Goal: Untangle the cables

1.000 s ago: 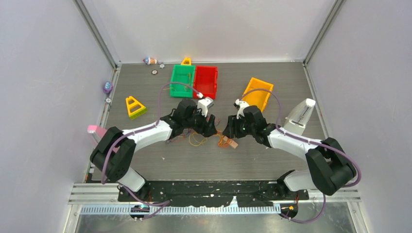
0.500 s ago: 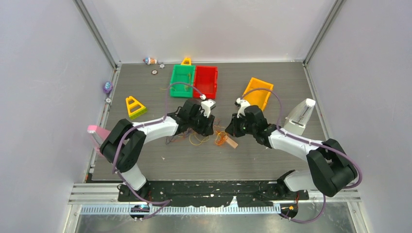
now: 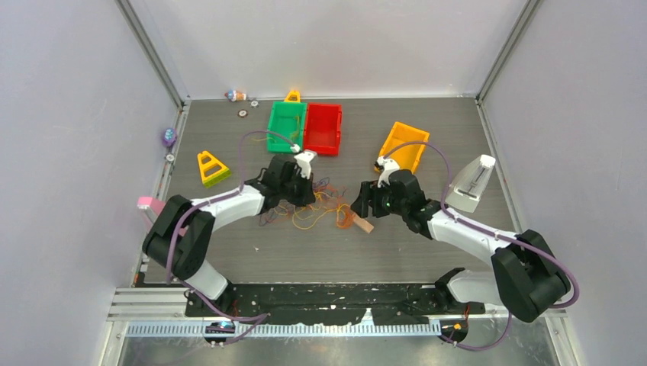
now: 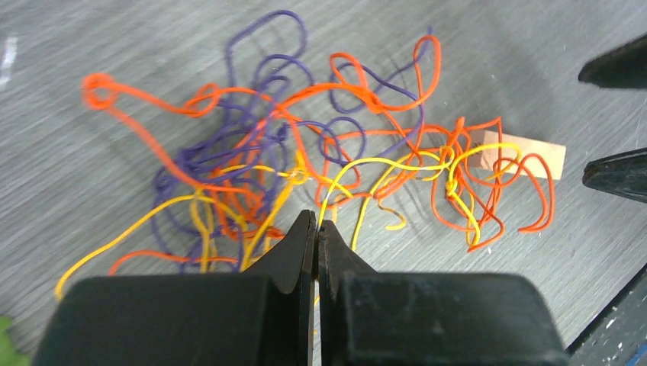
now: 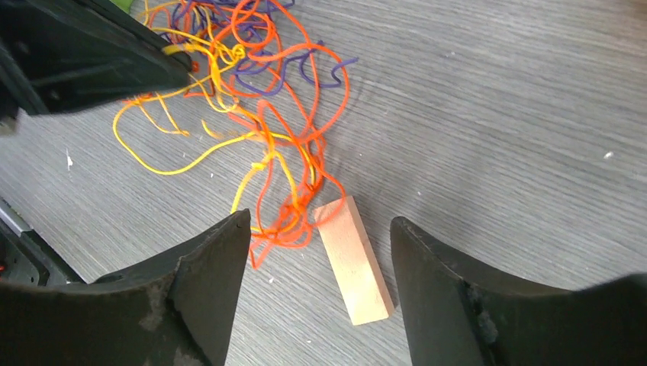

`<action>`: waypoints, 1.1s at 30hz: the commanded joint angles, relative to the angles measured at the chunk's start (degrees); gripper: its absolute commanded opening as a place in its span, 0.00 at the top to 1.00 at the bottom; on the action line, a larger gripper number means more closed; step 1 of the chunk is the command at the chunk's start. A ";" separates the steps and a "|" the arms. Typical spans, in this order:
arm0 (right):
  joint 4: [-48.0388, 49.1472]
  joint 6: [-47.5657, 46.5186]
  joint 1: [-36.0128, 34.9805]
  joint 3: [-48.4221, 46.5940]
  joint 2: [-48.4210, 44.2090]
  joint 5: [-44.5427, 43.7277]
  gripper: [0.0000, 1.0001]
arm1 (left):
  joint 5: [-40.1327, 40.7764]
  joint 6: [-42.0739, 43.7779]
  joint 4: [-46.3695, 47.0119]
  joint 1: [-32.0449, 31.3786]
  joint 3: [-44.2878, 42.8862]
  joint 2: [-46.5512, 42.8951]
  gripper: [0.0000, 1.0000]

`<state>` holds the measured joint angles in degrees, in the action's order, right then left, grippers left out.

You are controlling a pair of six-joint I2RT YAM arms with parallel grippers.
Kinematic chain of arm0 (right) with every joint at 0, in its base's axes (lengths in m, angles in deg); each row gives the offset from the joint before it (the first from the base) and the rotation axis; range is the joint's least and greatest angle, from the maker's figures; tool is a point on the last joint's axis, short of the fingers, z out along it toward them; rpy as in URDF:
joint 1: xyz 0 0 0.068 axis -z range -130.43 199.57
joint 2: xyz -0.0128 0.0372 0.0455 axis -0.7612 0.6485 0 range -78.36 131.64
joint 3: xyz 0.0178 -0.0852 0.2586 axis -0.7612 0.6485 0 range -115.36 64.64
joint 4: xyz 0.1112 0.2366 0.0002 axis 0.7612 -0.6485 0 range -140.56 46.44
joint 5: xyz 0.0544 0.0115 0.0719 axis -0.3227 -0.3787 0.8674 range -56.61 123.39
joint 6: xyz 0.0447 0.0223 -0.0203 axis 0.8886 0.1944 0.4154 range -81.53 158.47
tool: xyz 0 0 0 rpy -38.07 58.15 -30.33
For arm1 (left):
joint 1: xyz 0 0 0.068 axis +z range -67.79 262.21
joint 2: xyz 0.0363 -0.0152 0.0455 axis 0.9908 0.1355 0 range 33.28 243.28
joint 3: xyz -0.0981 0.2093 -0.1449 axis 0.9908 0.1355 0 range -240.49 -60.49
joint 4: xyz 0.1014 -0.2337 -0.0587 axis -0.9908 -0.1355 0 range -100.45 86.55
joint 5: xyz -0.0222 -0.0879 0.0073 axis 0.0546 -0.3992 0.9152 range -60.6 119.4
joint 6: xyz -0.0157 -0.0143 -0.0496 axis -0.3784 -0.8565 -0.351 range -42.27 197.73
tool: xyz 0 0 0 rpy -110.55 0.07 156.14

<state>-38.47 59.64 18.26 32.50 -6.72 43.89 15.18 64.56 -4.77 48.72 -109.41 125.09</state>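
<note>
The cables (image 3: 317, 210) lie as a loose tangle of orange, yellow and purple strands on the grey table between my two arms. In the left wrist view the tangle (image 4: 305, 152) spreads ahead of my left gripper (image 4: 316, 221), which is shut with a yellow cable (image 4: 339, 183) pinched at its tips. My right gripper (image 5: 320, 221) stands open just above the table, at the orange end of the cables (image 5: 290, 206). Nothing is between its fingers. In the top view the left gripper (image 3: 309, 198) and right gripper (image 3: 358, 204) face each other across the tangle.
A small wooden block (image 5: 355, 259) lies by the orange loops, under the right gripper. Green bin (image 3: 287, 118), red bin (image 3: 323, 128) and orange bin (image 3: 404, 146) stand at the back. A yellow triangle (image 3: 212, 168) sits left, a white object (image 3: 471, 183) right.
My left gripper has moved down and a little to the left and just shut on a yellow cable. My right gripper closed briefly, then opened again by the block.
</note>
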 commanded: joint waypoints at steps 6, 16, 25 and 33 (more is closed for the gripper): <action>3.47 0.99 0.09 -2.13 4.40 1.11 0.36 | -5.01 -2.67 7.55 2.21 2.40 -2.96 1.00; 3.44 -1.12 0.15 -10.51 12.96 1.87 0.45 | -5.69 -2.05 8.34 2.21 2.94 -2.77 1.00; -1.37 -5.13 0.06 -17.77 19.22 -0.18 0.59 | -4.92 -1.73 8.25 2.21 3.15 -3.13 1.00; -1.00 -5.24 0.02 -15.22 18.89 0.16 0.64 | -2.46 -1.58 4.46 2.42 0.92 -0.92 1.00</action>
<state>-39.85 55.53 18.26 16.54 13.28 44.63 10.97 62.77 0.72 51.06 -106.55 123.12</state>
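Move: My right hand is empty and open. The orange-purple loops at the tangle's right end lie some 7 cm ahead of it, 6 cm to its left and about 6 cm below. From the same hand the wooden block is about 2 cm back and 1 cm left, and the orange-yellow knot is level with it and 5 cm left. From my left hand those loops lie about 4 cm ahead, 8 cm right and 3 cm below. I sink my right hand about 2.5 cm beside the knot, then send it some 6 cm forward and 3 cm left, rising slightly, towards the orange-purple loops. It dips again at the end while its fingers narrow to about half their opening, not shut. My left hand, still pinching the yellow strand, lifts 1 to 1.5 cm and then holds nearly still. ##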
